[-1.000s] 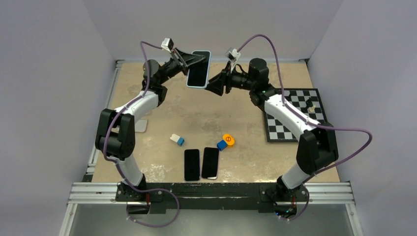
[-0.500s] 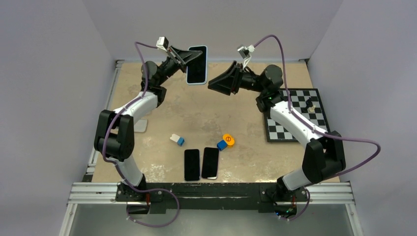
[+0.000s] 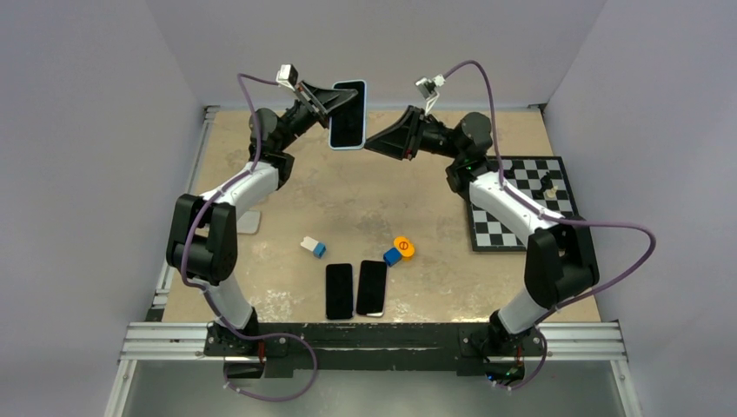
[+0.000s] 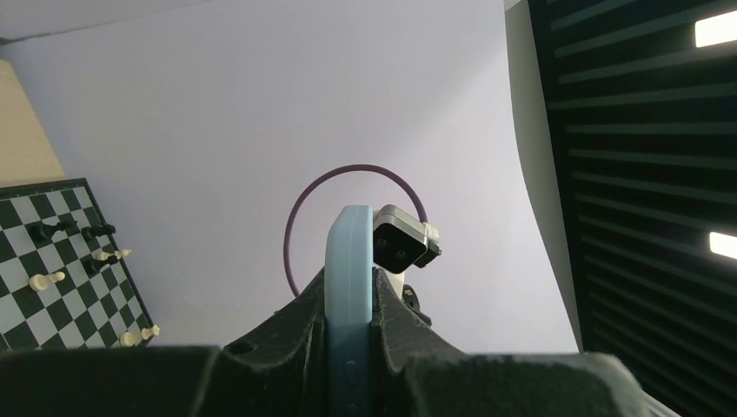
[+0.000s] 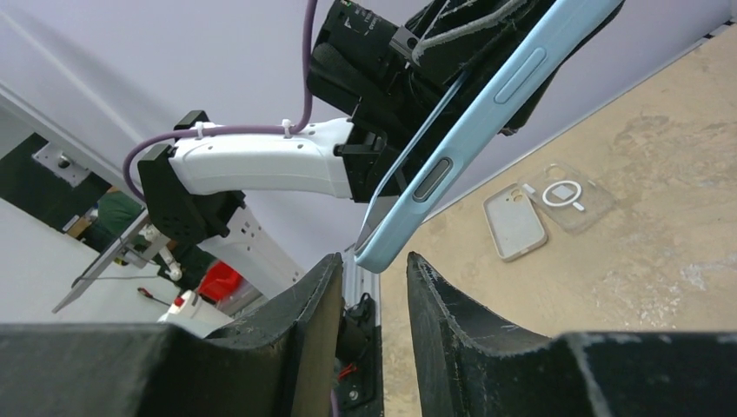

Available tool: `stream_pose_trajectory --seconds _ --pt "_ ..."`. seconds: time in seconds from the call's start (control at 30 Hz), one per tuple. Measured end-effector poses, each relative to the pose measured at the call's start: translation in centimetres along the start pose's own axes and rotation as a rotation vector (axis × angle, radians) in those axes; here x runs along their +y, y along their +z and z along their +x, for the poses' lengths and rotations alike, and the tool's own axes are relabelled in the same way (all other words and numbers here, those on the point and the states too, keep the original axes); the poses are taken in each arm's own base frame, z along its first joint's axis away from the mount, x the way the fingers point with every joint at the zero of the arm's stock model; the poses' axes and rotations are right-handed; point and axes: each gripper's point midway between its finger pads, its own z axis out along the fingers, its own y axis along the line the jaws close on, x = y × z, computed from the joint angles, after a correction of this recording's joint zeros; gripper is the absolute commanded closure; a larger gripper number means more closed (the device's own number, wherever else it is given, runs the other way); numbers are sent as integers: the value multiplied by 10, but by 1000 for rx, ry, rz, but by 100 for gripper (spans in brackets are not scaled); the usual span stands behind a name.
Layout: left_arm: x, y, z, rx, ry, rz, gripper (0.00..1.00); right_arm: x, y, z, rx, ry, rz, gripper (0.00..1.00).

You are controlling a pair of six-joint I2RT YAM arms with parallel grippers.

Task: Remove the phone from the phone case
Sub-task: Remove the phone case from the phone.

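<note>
The phone in its light blue case [image 3: 348, 115] is held up in the air at the back middle, screen towards the top camera. My left gripper [image 3: 327, 102] is shut on the case's left part; the left wrist view shows its fingers clamped on the case's edge [image 4: 349, 287]. My right gripper [image 3: 374, 144] is open, its tips by the case's lower right corner. In the right wrist view the case [image 5: 487, 104] slants down and its bottom corner sits just at the gap of the right gripper [image 5: 374, 265], not clamped.
Two black phones [image 3: 339, 290] [image 3: 371, 287] lie near the front middle. A blue-white block [image 3: 313, 248], a blue block [image 3: 392, 255] and an orange disc [image 3: 404, 247] lie beside them. A chessboard [image 3: 521, 201] is on the right. Empty cases [image 5: 514, 221] [image 5: 569, 195] lie at the left.
My left gripper lifted the cased phone a little and now holds still. My right gripper moved up, its open tips now at the case's lower corner.
</note>
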Motion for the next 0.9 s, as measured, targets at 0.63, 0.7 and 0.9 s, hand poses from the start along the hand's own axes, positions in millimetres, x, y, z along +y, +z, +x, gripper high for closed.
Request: stream_pose_trajectory --seconds 0.63,0.7,0.9 --pt "-3 -2 -9 -24 -27 3 100 -14 8 -4 19 0 -11 100" --pt "-6 -2 -10 -28 -64 10 100 -23 10 -8 12 -41 30 100" --pt "-24 2 10 13 -126 38 100 -66 15 0 52 -111 218 100"
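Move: The phone case, phone still in it, is held in the left hand, its middle about 5 cm back from that hand and level with it. From the right hand its middle lies some 6 cm ahead, 5 cm left and roughly 1 cm above; its near-right corner is straight in front of the half-open fingertips, about 1 cm to the left. Right fingers shut at the case's corner, then go about 5 cm forward and down; left lifts case slightly. ##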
